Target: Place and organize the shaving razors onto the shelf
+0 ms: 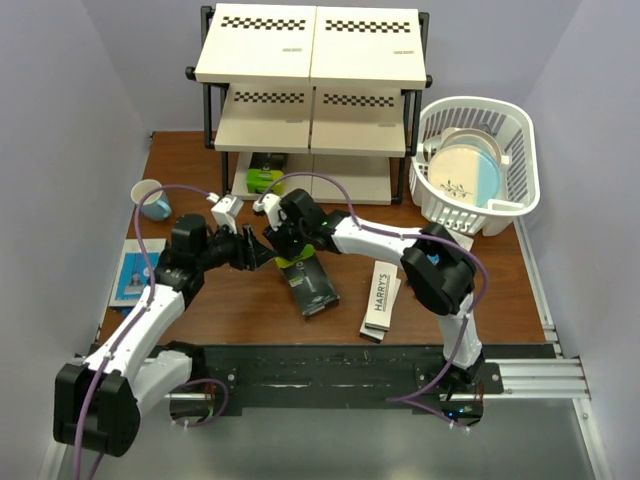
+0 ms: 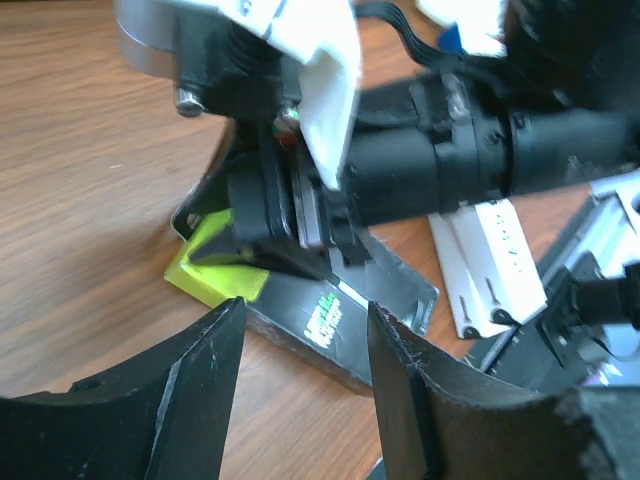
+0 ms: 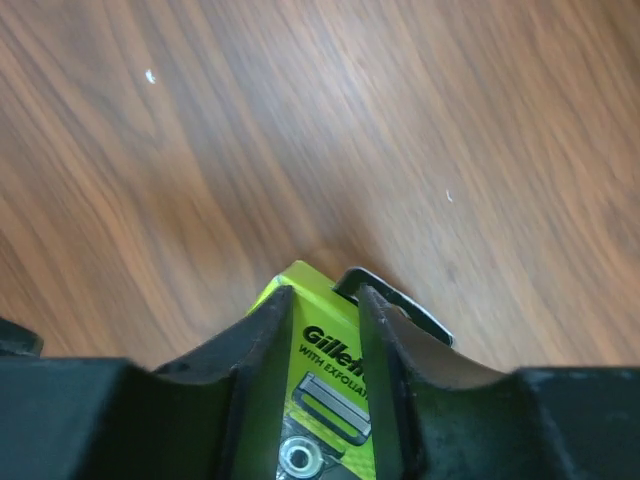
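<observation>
A black shaving razor box with a lime-green end (image 1: 312,285) lies at mid table in front of the shelf (image 1: 310,60). My right gripper (image 1: 285,250) reaches down onto its lime end (image 3: 325,360), and its fingers (image 3: 262,340) are partly open over the top of that end. My left gripper (image 1: 262,250) hovers just left of it, open, with the box (image 2: 330,315) lying beyond its empty jaws. A second black-and-lime box (image 1: 265,180) sits on the shelf's bottom board. Two white HARRY'S boxes (image 1: 381,300) lie to the right, and a blue-and-white box (image 1: 135,272) lies at the left edge.
A white plastic basket (image 1: 510,130) holding a white-and-blue plate (image 1: 465,175) stands at the back right beside the shelf. A light blue cup (image 1: 152,200) sits at the left, behind the left arm. The two arms' wrists are very close together over mid table.
</observation>
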`<state>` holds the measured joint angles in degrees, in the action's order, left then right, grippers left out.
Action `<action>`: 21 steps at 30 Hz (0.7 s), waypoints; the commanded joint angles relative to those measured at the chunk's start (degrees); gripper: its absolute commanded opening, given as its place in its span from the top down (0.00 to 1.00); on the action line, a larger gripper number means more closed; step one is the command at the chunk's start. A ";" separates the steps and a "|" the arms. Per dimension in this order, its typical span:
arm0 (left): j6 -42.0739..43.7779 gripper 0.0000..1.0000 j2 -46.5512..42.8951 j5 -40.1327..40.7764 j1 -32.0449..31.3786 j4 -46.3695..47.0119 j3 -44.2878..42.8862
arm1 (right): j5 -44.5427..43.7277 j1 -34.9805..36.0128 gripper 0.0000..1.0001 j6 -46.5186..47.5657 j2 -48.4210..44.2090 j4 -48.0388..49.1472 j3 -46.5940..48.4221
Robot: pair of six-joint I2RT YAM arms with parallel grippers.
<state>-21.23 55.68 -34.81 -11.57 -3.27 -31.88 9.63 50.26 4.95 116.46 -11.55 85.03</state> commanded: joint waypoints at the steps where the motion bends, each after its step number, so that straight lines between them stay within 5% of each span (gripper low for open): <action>1: 2.95 0.43 -0.40 5.70 2.60 -3.76 -0.02 | -8.71 1.07 0.52 -2.31 -4.99 -4.70 1.11; 5: 4.36 0.43 3.19 9.93 2.78 2.28 -2.57 | -12.01 0.63 0.41 -0.30 -17.13 -6.63 -9.76; 8: 2.79 0.42 9.78 13.71 2.78 7.04 -4.67 | -2.88 0.98 0.30 2.60 -22.15 -11.64 -14.62; 12: 0.59 0.43 20.41 7.50 2.78 12.84 -7.49 | 0.30 2.38 0.21 2.61 -24.88 -11.75 -20.25; 17: -3.28 0.45 31.41 2.47 2.78 20.31 -8.38 | 4.86 4.41 0.20 5.94 -27.25 -13.66 -22.63; 21: -3.47 0.48 36.51 -1.04 2.78 19.79 -10.22 | 7.33 5.73 0.31 8.41 -26.11 -17.80 -23.42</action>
<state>-23.27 89.47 -30.52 -9.06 11.40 -39.05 12.08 55.00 9.91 90.85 -25.47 62.02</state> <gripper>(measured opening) 0.536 0.757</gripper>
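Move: The right fingers are still around the green end of the Gillette razor pack; its middle lies some 8 cm back and 6 cm right of that hand, about 2 cm lower. The white Harry's box is roughly 11 cm back and 24 cm right of the hand, and the razor pack already on the bottom shelf about 18 cm ahead and 3 cm left. From the left hand, the loose pack's middle is 11 cm right, 1 cm back and 11 cm below. Back and to the right, some 13 and 10 cm, the right hand travels along the loose Gillette pack, opening wide off the green end, lifting about 5 cm on the way and sinking again towards the pack's near black end. The left hand, fingers staying half open, sinks and reaches forward down to the table beside the green end, fingertips tipping down a little. ##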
